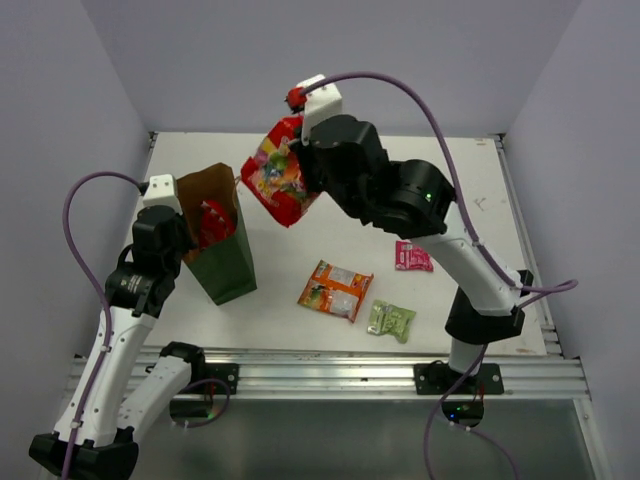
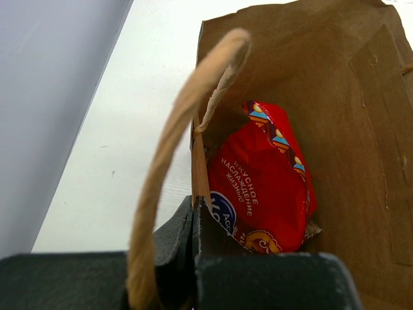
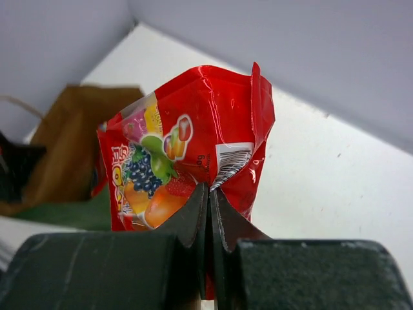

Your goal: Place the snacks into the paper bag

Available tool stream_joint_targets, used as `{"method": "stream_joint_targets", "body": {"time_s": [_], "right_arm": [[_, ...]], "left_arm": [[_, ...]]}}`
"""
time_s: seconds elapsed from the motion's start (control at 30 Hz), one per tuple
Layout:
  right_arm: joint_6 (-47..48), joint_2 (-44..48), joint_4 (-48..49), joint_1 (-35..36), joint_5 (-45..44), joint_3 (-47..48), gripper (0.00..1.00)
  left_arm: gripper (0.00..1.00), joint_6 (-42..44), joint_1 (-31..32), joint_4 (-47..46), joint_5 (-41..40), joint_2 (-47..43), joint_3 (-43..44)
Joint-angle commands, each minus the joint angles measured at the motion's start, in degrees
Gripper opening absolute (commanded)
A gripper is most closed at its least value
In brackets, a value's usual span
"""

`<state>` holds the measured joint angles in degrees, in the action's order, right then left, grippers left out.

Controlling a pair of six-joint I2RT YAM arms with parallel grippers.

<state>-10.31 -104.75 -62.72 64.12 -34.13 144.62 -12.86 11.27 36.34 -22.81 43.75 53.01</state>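
Observation:
The dark green paper bag [image 1: 228, 268] stands upright at the left, its brown inside [image 2: 348, 97] showing. One red packet [image 2: 264, 194] lies inside it. My left gripper [image 2: 195, 210] is shut on the bag's left wall, beside the loop handle [image 2: 174, 142]. My right gripper [image 3: 210, 194] is shut on a large red packet with fruit print [image 3: 187, 155], which hangs in the air [image 1: 278, 175] just right of the bag's mouth and above it. On the table lie an orange-white packet [image 1: 335, 290], a small pale green packet [image 1: 391, 320] and a small pink packet [image 1: 412, 256].
Grey walls close the table [image 1: 450, 180] in on three sides. A metal rail [image 1: 330, 375] runs along the near edge by the arm bases. Purple cables loop above both arms.

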Motion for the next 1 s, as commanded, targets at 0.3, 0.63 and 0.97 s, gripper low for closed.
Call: {"method": "stream_joint_targets", "body": {"time_s": [0.3,0.63,0.97], "right_arm": [[25.5,-10.3,36.7,1.4,-11.5,10.4,0.00],[26.1,-9.4,45.5,2.9,-6.4,6.9,0.00],[28.1,-13.7,61.9,5.4,-3.4,7.3,0.00]], "left_arm": [[0.00,-1.7,-0.5,-1.0,0.6,0.6,-0.4],[0.00,-3.1,-0.5,-0.7,1.6,1.0,-0.3],[0.00,-4.1,-0.5,-0.1,1.5,0.7,-0.3]]}}
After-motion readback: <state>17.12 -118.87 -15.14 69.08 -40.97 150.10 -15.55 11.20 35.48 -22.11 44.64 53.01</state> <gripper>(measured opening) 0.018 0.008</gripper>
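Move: My right hand has the red fruit snack high up; the paper bag's mouth lies about 17 cm to its left, 5 cm ahead and 20 cm below. The red snack already in the bag sits some 12 cm beneath that mouth. On the table, 43 cm down, the orange snack lies roughly level with my hand and 6 cm to its right, the green one 8 cm back and 18 cm right. From my left hand, the bag's mouth is about 6 cm ahead and 5 cm right. Keeping the red fruit snack pinched, I take my right hand up and some 6 cm forward, then swing it left, easing back a little while climbing again: about 10 cm left and 9 cm up in all, crossing to near above the paper bag. The wrist tips the fingers upward by nearly 30 degrees. My left hand still grips the bag's rim, almost motionless. ##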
